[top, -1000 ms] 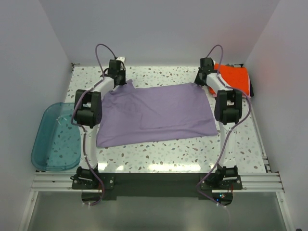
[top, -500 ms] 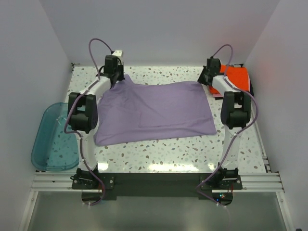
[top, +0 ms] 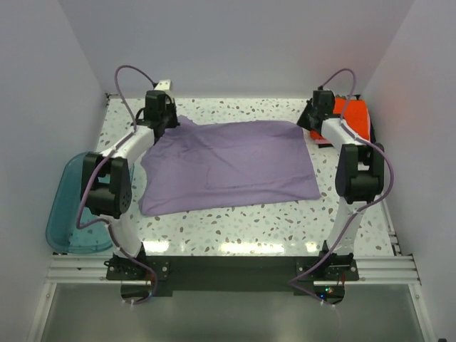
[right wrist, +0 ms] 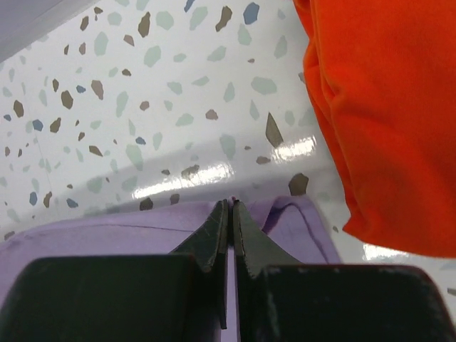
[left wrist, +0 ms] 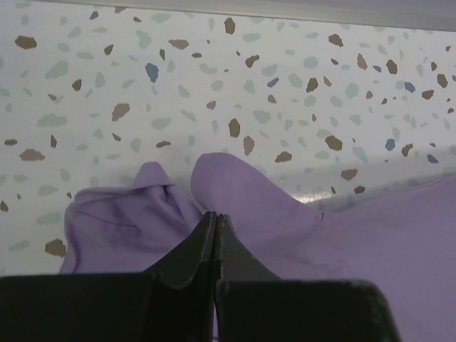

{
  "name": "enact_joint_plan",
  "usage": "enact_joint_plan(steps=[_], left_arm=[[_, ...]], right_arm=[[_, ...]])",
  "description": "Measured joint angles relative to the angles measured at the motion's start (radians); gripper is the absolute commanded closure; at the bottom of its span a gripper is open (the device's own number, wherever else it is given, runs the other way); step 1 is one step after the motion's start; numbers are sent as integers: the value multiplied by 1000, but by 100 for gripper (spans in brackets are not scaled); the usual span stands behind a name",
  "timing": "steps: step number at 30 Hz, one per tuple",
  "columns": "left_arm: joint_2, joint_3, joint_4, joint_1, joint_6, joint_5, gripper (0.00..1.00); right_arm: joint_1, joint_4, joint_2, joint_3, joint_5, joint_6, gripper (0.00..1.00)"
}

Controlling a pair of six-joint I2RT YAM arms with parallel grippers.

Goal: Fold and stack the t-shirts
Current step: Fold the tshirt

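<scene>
The large lavender-purple t-shirt (top: 228, 164) lies spread across the middle of the table, its far edge lifted off it. At its far left corner my left gripper (top: 169, 121) is shut on the cloth. The left wrist view shows the purple fabric (left wrist: 249, 199) bunched into two humps around the closed left gripper (left wrist: 215, 214). My right gripper (top: 311, 122) is shut on the shirt's far right corner. In the right wrist view the right gripper (right wrist: 230, 203) pinches the hem of the purple cloth (right wrist: 299, 221). The orange-red t-shirt (top: 354, 116) (right wrist: 385, 107) lies folded just right of that gripper.
A teal translucent tub (top: 77, 206) hangs over the table's left edge beside the left arm's elbow. A dark cloth (top: 371, 132) peeks from under the orange-red shirt by the right wall. White walls close in the table at the back and both sides.
Both grippers have moved outward and up, the left one leftward and the right one rightward. The shirt's far edge is lifted higher between them.
</scene>
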Motion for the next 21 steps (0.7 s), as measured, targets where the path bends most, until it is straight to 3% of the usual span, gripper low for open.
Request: enact_joint_plan(steps=[21], left_arm=[[-506,-610,56,-34,-354,-76,100]], right_arm=[[-7,-48,-318,-409,78,74,100]])
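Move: The purple t-shirt's near left corner, where the fold is heading, lies about 30 cm back, 12 cm left and 12 cm below the left gripper. From it, the teal bin is some 26 cm back, 36 cm left and 9 cm below. From the right gripper, the shirt's near right corner is about 26 cm back, 7 cm right and 9 cm below, while the orange folded stack sits 5 cm ahead, 17 cm right and 6 cm lower. Keep the far edge of the t-shirt pinched in both shut grippers and draw it back over the shirt towards the near hem, the left gripper some 14 cm, the right about 11 cm, both easing down slightly late on. Swing the left wrist counter-clockwise with its left side dipping; tip the right fingers a little further down, turning them slightly clockwise. ##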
